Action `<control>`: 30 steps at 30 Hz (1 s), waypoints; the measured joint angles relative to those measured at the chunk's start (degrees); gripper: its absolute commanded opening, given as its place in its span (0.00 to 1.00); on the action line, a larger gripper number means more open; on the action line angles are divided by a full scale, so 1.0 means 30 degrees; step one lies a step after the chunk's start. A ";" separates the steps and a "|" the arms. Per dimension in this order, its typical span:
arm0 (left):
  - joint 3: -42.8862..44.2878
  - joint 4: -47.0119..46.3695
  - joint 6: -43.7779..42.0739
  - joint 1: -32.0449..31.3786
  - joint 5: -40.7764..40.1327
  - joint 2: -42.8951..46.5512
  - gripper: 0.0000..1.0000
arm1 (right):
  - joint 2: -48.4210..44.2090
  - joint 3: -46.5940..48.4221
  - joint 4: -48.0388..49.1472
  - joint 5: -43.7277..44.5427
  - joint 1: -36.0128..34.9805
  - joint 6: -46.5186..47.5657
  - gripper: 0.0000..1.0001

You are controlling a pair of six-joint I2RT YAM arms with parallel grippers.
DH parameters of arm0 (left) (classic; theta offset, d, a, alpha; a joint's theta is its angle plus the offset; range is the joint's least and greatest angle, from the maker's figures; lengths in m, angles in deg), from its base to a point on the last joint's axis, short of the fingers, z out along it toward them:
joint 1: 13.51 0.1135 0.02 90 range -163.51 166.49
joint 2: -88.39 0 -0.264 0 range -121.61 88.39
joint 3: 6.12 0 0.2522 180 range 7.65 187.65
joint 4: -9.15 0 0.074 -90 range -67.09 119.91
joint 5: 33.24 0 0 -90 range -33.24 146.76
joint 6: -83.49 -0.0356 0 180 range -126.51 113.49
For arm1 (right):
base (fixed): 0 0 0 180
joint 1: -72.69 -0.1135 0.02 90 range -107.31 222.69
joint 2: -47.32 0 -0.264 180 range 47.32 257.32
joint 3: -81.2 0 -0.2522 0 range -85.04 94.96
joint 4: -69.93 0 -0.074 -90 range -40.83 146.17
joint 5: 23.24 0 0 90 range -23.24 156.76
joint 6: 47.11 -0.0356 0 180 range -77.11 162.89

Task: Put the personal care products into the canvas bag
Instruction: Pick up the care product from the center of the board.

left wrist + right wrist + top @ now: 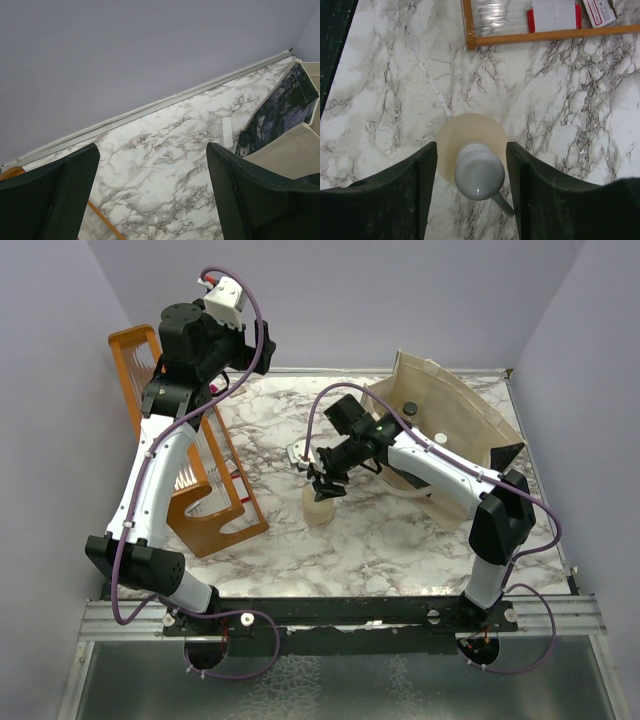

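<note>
A beige pump bottle (470, 137) with a grey pump head stands on the marble table (380, 540), left of the canvas bag (455, 405). My right gripper (471, 145) reaches down over it, and both fingers are closing around its pump head. In the top view the bottle (318, 508) sits just under that gripper (326, 487). The bag lies open at the back right with a black-capped bottle (409, 407) and a small silvery one (441, 440) inside. My left gripper (152, 150) hangs high at the back left, open and holding nothing. Its view catches the bag's dark patterned panel (280, 112).
The orange wooden rack (205, 495) stands along the left side under my left arm, and its edge (545, 36) shows above the bottle in the right wrist view. Greyish lavender walls close in the table at the back and on both sides.
</note>
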 measured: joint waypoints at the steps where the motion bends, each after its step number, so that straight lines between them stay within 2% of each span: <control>1: -0.0007 -0.0015 0.0000 0.0000 0.0022 0.0000 0.91 | 0.0000 0.0000 -0.0073 0.0102 0.0000 0.0073 0.53; 17: -0.0182 -0.0051 0.0007 0.0000 0.0525 0.0000 0.91 | -0.0095 0.0262 -0.0291 0.0765 0.0000 0.0306 0.25; 25: -0.0211 -0.0109 0.0051 0.0000 0.0969 0.0000 0.91 | -0.0189 0.0262 -0.0342 0.1093 0.0000 -0.0029 0.04; 30: -0.0597 -0.0211 0.0138 0.0000 0.1639 0.0000 0.91 | -0.0299 0.0262 -0.0350 0.1464 0.0000 -0.0583 0.01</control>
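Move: The beige pump bottle stands upright right under the right hand, its pump head already between the open fingertips and its middle some 7 cm below. The canvas bag lies about 26 cm to the right of this hand and 15 cm farther out, while the wooden rack's middle is about 28 cm to its left and 12 cm ahead. From the left hand, the bottle is roughly 20 cm back, 13 cm to the right and 35 cm below. The pump bottle's head gets pinched between the right fingertips, which close from a bit over half open to about a third and stop on it. The right hand stays low over the bottle, shifting only about 1 cm forward and to the right, with a few degrees of turn. Late on, the left hand starts easing right and down, turning some 5 degrees clockwise. ##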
